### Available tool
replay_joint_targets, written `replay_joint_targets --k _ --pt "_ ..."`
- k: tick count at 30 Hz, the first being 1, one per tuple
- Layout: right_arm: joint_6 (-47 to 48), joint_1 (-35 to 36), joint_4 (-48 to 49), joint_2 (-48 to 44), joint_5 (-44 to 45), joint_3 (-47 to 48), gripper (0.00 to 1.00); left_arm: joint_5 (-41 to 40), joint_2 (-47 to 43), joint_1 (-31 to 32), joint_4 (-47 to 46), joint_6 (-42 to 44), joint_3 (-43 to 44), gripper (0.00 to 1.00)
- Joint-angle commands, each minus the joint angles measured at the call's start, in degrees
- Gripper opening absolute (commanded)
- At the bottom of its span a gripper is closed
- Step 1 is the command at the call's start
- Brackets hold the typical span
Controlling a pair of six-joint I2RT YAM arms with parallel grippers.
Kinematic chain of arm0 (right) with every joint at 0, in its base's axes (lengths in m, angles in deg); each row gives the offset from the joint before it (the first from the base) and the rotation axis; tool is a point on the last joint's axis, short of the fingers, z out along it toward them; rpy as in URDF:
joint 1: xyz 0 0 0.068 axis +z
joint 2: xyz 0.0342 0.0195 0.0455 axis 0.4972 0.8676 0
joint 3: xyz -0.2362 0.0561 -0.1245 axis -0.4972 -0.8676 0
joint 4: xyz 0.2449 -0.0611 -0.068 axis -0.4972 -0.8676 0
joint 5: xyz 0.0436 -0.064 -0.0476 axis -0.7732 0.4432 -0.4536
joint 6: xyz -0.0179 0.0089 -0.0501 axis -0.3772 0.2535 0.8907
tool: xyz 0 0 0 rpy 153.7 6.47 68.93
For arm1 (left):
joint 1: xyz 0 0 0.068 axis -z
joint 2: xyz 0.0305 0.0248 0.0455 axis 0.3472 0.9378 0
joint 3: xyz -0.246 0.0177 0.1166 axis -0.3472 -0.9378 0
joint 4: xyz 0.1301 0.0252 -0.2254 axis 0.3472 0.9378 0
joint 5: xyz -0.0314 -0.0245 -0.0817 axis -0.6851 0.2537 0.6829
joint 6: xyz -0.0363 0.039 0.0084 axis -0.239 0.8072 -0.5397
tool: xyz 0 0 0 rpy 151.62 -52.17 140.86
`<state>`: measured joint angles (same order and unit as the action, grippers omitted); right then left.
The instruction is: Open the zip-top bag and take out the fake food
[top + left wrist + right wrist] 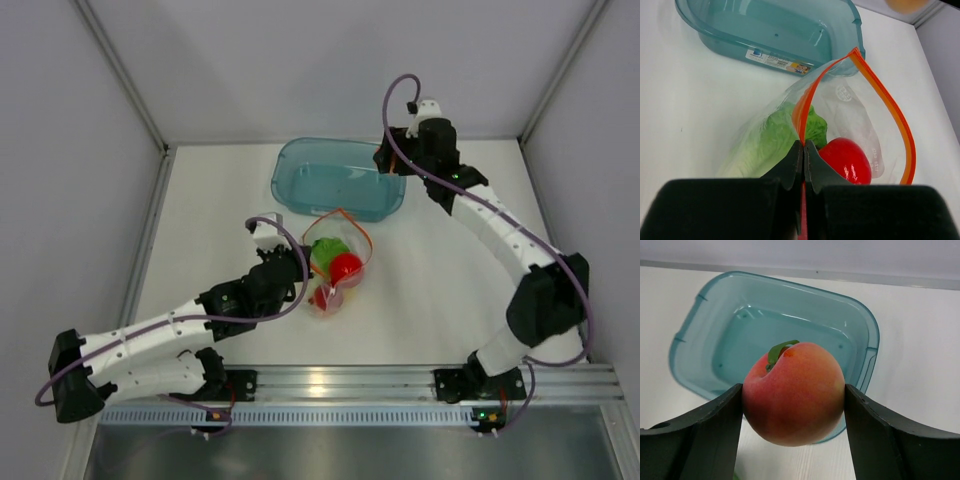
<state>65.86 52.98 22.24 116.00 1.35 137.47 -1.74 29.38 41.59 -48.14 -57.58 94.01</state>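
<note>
The clear zip-top bag (pixel 338 262) lies mid-table with its orange zip strip (pixel 890 105) pulled open. Inside show a green lettuce head (pixel 775 137) and a red round piece (pixel 847 159). My left gripper (pixel 804 145) is shut on the bag's near zip edge; in the top view it (pixel 300 262) sits at the bag's left side. My right gripper (pixel 794 400) is shut on a pink peach (pixel 794 392) and holds it above the near rim of the teal bin (pixel 790 330). In the top view the right gripper (pixel 392 158) is at the bin's right end.
The teal translucent bin (pixel 338 178) stands behind the bag and looks empty, with a label on its near wall (pixel 775 59). Grey walls enclose the white table (pixel 450 290) on three sides. An aluminium rail (pixel 400 382) runs along the near edge.
</note>
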Motion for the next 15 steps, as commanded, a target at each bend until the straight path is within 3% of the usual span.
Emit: replay_joint_targets --k 1,8,9,11,15 --pt "2.3 -2.4 -0.5 9.7 -0.8 8.5 0.49 1.8 -0.6 -0.3 -0.4 1.4 1.8 0.00" --pt "5.1 -3.0 -2.3 23.6 -0.8 18.4 0.70 5.2 -0.5 -0.3 -0.5 4.0 3.6 0.00" --pt "5.2 -3.1 -2.9 24.0 -0.7 19.4 0.76 5.4 -0.6 -0.3 -0.5 3.8 3.6 0.00" --pt "5.4 -3.0 -3.9 23.7 -0.8 20.0 0.99 5.4 -0.3 -0.3 -0.5 4.2 3.9 0.00" --pt "6.1 -3.0 -6.0 18.9 -1.4 20.0 0.99 5.9 0.7 -0.3 -0.5 4.5 4.9 0.00"
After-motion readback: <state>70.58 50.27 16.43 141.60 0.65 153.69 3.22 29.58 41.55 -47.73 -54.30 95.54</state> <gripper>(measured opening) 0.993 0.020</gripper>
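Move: The right hand, with the peach already pinched between its fingers, is heading for the teal bin, whose middle lies about 13 cm ahead, 8 cm to its left and 23 cm below. The red tomato in the open zip-top bag is some 12 cm back and 7 cm left, 20 cm down; the lettuce beside it is 8 cm back, 11 cm left, about as low. From the left hand, the bin is roughly 33 cm ahead, 7 cm right, 18 cm below. Lets go of the peach over the right-hand part of the bin: the right hand swoops down about 12 cm and forward some 8 cm, tipping its fingers further down by 10–15 degrees, and near the bottom spreads them fully, then eases up slightly. The left hand keeps its pinch on the bag's edge, drifting just over 1 cm right. ##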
